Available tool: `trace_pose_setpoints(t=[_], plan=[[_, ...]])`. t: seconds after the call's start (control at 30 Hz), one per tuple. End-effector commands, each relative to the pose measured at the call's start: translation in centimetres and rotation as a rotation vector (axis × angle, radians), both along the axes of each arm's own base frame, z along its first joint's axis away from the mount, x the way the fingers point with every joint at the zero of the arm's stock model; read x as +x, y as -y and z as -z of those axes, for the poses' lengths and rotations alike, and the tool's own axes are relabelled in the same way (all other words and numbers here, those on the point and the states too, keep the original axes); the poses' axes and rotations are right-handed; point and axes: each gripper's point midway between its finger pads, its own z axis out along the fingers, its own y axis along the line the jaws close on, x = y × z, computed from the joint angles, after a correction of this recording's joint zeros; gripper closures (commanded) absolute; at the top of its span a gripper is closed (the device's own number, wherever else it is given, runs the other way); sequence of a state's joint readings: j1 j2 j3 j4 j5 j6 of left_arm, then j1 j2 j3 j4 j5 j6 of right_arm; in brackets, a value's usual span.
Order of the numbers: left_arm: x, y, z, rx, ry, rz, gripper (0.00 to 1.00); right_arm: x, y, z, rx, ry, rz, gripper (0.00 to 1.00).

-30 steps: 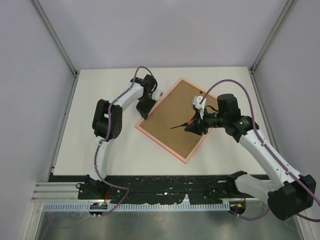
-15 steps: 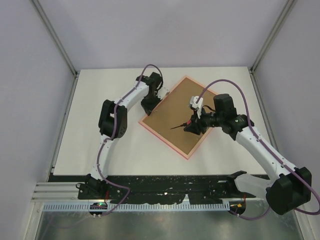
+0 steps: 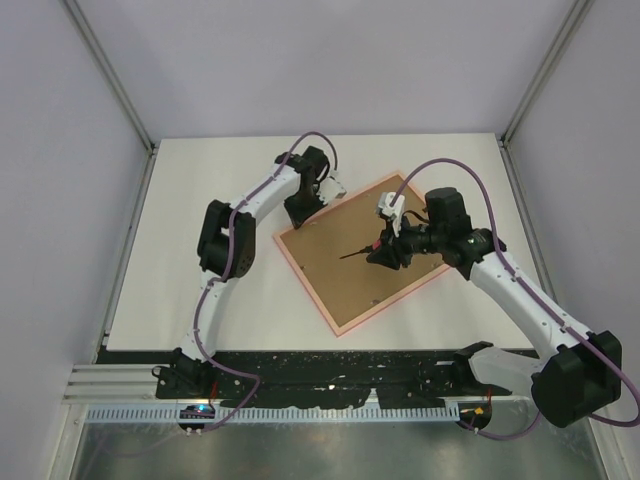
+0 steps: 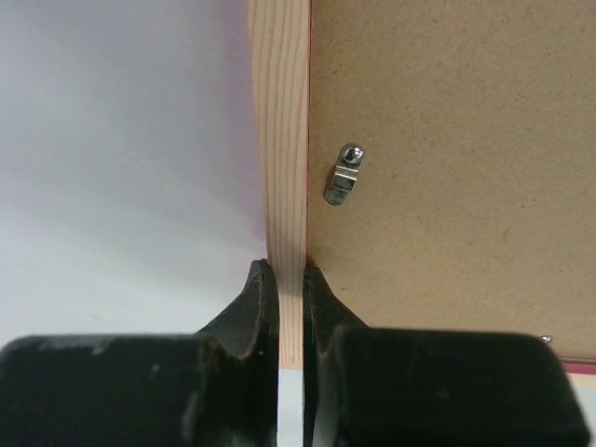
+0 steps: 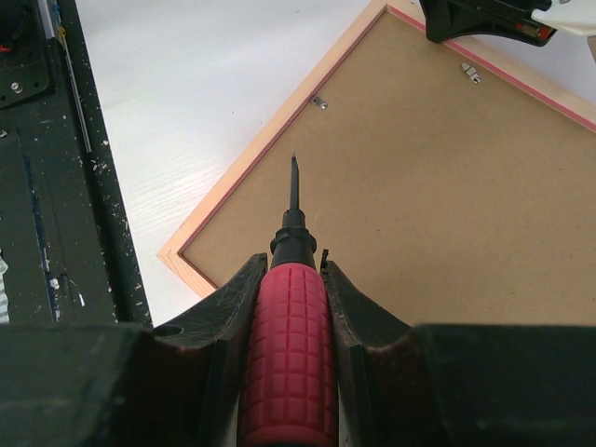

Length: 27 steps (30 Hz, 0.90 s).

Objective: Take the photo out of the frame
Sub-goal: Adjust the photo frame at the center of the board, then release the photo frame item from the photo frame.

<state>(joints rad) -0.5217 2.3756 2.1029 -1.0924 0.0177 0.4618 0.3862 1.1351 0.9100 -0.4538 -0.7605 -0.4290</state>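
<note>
The frame [image 3: 303, 280] lies face down on the white table, its salmon back rim around a brown backing board [image 3: 350, 275]. The photo is hidden under that board. My left gripper [image 3: 303, 210] is shut on the frame's rail [image 4: 284, 140] near the far left corner, one finger on each side of the wood. My right gripper [image 3: 385, 250] hovers over the board's middle, shut on a red-handled screwdriver [image 5: 287, 326] whose thin tip [image 5: 294, 177] points toward the near left rail [image 5: 237, 177], above the board.
Small metal retaining tabs [image 4: 345, 175] [image 5: 318, 101] [image 5: 470, 73] sit along the board's edges. A black base rail [image 3: 330, 365] runs along the table's near edge. Pale enclosure walls stand at the left, right and back.
The left gripper has swung the frame clockwise on the table: its far corner went right, its near corner left. The right gripper with the screwdriver has barely moved.
</note>
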Motion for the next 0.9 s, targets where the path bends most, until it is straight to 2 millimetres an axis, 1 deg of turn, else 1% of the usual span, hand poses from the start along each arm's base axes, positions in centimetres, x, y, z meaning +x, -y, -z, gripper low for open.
trace_pose_setpoints(t=[0.0,0.07,0.23,0.3,0.4,0.5,0.63,0.67,0.7,0.73,0.77,0.8,0.83,0.87], plan=[[2.3,0.1,-5.0,-0.015,0.166,0.059,0.96,0.6,-0.6,-0.8,0.026,0.03,-0.005,0.92],[2.6,0.1,-5.4,-0.013,0.185,0.073,0.93,0.5,-0.8,-0.6,0.025,0.023,-0.008,0.92],[3.8,0.1,-7.0,-0.014,0.25,0.06,0.8,0.9,-1.1,-0.3,0.02,0.019,0.008,0.92],[3.9,0.2,-7.7,-0.028,0.263,0.046,0.73,1.3,-1.2,-0.3,0.021,0.028,0.028,0.92],[3.9,0.3,-8.7,-0.041,0.282,0.018,0.67,2.3,-1.4,-0.5,0.023,0.053,0.07,0.92],[3.6,0.2,-10.0,-0.06,0.294,-0.002,0.67,3.3,-1.7,-0.5,0.004,0.074,0.114,0.92],[2.4,-0.4,-11.3,-0.128,0.262,-0.055,0.66,4.5,-3.0,-1.3,-0.024,0.114,0.123,0.92],[1.9,-0.5,-11.2,-0.162,0.234,-0.067,0.66,4.5,-3.2,-1.2,-0.039,0.119,0.115,0.92],[1.6,-0.7,-11.1,-0.192,0.211,-0.086,0.66,5.0,-3.8,-1.6,-0.053,0.135,0.114,0.92],[1.2,-1.2,-10.9,-0.213,0.188,-0.108,0.66,5.0,-4.1,-1.5,-0.069,0.137,0.105,0.92],[1.2,-1.9,-10.8,-0.244,0.174,-0.141,0.66,5.6,-4.8,-2.1,-0.068,0.145,0.095,0.92],[0.9,-2.0,-10.1,-0.264,0.146,-0.159,0.65,5.9,-5.1,-2.4,-0.072,0.155,0.089,0.92],[1.0,-2.6,-9.7,-0.289,0.128,-0.19,0.66,6.6,-5.8,-3.0,-0.068,0.163,0.087,0.92],[1.1,-3.0,-9.2,-0.308,0.113,-0.212,0.66,6.9,-6.2,-3.0,-0.073,0.166,0.087,0.92]])
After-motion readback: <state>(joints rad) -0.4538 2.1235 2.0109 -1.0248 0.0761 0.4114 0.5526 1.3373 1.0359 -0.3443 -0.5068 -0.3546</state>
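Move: The left fingers still pinch the photo frame's rim by its left corner; the frame's middle lies about 14 cm right and 7 cm back, the far clip 4 cm right and 2 cm ahead, the near clip 10 cm straight back. For the right hand, holding the screwdriver, the frame's middle is roughly 7 cm ahead, 2 cm left and 17 cm below, the far clip 15 cm ahead and 13 cm left. Left fingers open off the rim and rise about 9 cm; right carries the screwdriver some 6 cm forward-left. ##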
